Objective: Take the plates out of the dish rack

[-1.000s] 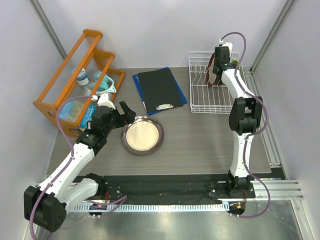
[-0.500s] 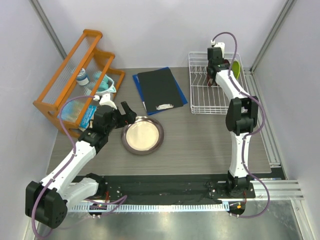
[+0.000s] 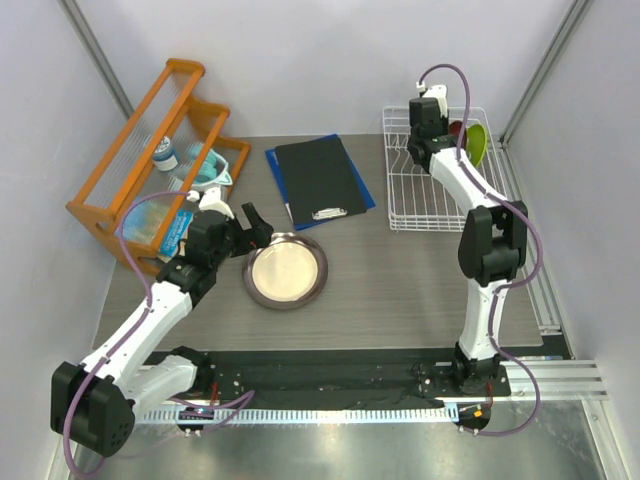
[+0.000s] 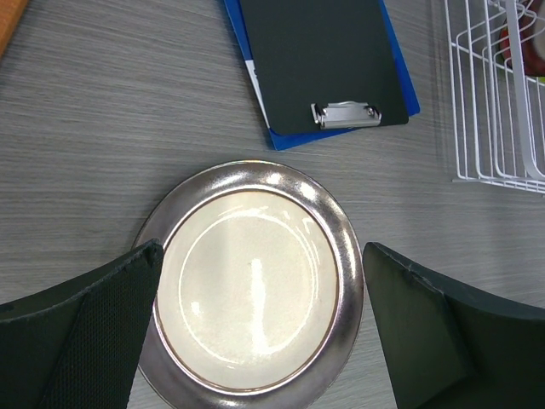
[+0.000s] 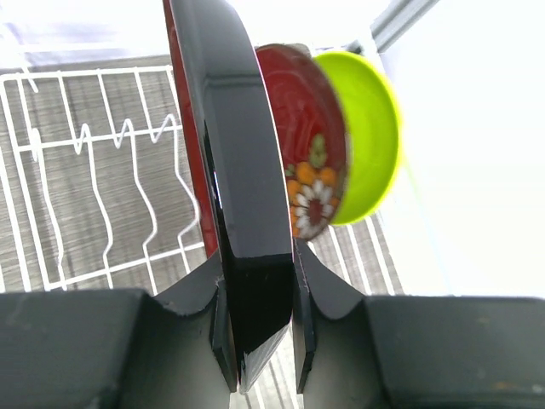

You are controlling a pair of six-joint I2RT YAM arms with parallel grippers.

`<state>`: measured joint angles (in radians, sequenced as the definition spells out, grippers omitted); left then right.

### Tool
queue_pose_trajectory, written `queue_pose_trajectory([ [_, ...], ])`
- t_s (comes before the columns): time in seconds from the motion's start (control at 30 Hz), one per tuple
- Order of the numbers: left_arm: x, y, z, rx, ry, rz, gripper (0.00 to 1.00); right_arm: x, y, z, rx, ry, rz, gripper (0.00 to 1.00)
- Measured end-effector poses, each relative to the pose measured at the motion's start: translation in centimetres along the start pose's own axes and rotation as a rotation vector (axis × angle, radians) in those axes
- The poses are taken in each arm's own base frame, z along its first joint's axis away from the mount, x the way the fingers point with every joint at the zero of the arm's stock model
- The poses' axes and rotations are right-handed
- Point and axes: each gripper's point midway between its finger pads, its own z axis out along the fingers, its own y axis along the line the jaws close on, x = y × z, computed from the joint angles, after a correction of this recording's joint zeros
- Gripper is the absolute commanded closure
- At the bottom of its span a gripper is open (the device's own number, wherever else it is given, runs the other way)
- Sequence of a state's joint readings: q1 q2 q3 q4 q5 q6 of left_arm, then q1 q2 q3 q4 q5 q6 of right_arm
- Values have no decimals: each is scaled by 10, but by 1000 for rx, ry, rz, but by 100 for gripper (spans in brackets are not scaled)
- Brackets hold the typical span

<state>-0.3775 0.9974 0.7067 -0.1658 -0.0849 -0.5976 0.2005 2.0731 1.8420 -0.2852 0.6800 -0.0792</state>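
A plate with a dark brown-grey rim [image 3: 285, 270] lies flat on the table; it also shows in the left wrist view [image 4: 255, 281]. My left gripper [image 3: 252, 225] is open just left of it, its jaws spread wide to either side of the plate [image 4: 261, 251] without touching it. My right gripper [image 3: 418, 140] is shut on the edge of the dark red-rimmed plate [image 5: 230, 128], held upright and edge-on over the back left of the white wire dish rack [image 3: 440, 205]. In the top view the arm hides most of that plate.
A dark red bowl [image 5: 311, 145] and a lime-green bowl [image 5: 366, 136] stand in the rack's back right [image 3: 470, 140]. A black clipboard on a blue folder [image 3: 318, 178] lies at mid-table. An orange wooden shelf rack [image 3: 150, 150] stands at the back left.
My right gripper has moved a little left and up with the dark red-rimmed plate, uncovering more of the red and green bowls. The left arm has barely moved.
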Motion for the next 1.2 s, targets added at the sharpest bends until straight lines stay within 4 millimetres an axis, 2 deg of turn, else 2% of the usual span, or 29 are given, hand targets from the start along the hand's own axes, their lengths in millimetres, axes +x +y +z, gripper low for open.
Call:
queue_pose_trajectory([
  [0.3,-1,-5,-3,24,-1,-9,1,-28,-46,-41,43,-37,42,99],
  [0.43,-4,-10,-8,50,-10,-21,1,-35,-63,-69,28,-48,79,99],
  [0.5,-4,-14,-9,70,-5,-25,0,-37,-64,-88,-11,-51,108,99],
  [0.6,-4,-23,-10,117,1,-33,1,-38,-53,-122,-109,-65,145,99],
  [0.73,-2,-33,-11,176,6,-43,1,-30,-19,-178,-331,-69,184,99],
  [0.83,0,-40,-10,223,6,-55,0,-12,9,-221,-530,-46,228,99],
  [0.9,3,-45,-10,256,10,-67,1,7,23,-247,-653,-7,258,99],
  [1.03,14,-55,-5,319,21,-89,0,41,44,-278,-803,80,304,99],
  [1.2,34,-61,1,362,47,-104,1,69,71,-303,-951,176,376,99],
])
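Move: My right hand grips the red-rimmed plate. My open left gripper, where the plate is headed, is about 45 cm left of it, 26 back and 3 lower. From the right hand the silver-rimmed plate lies 41 cm left, 30 back, 20 below; the clipboard 30 left, 7 back; the flowered plate 5 right, level. From my left hand the red-rimmed plate is some 46 cm right, 31 ahead. Keeping my pinch on the red-rimmed plate, I draw my right hand back and up about 10 cm from the rack, then swing it left and farther back, sinking, to end some 24 cm back and 19 left. Its left side rolls up about 45 degrees as it turns counter-clockwise. My open left hand shifts right 6 cm towards the plate, turning clockwise, left side dipping. ##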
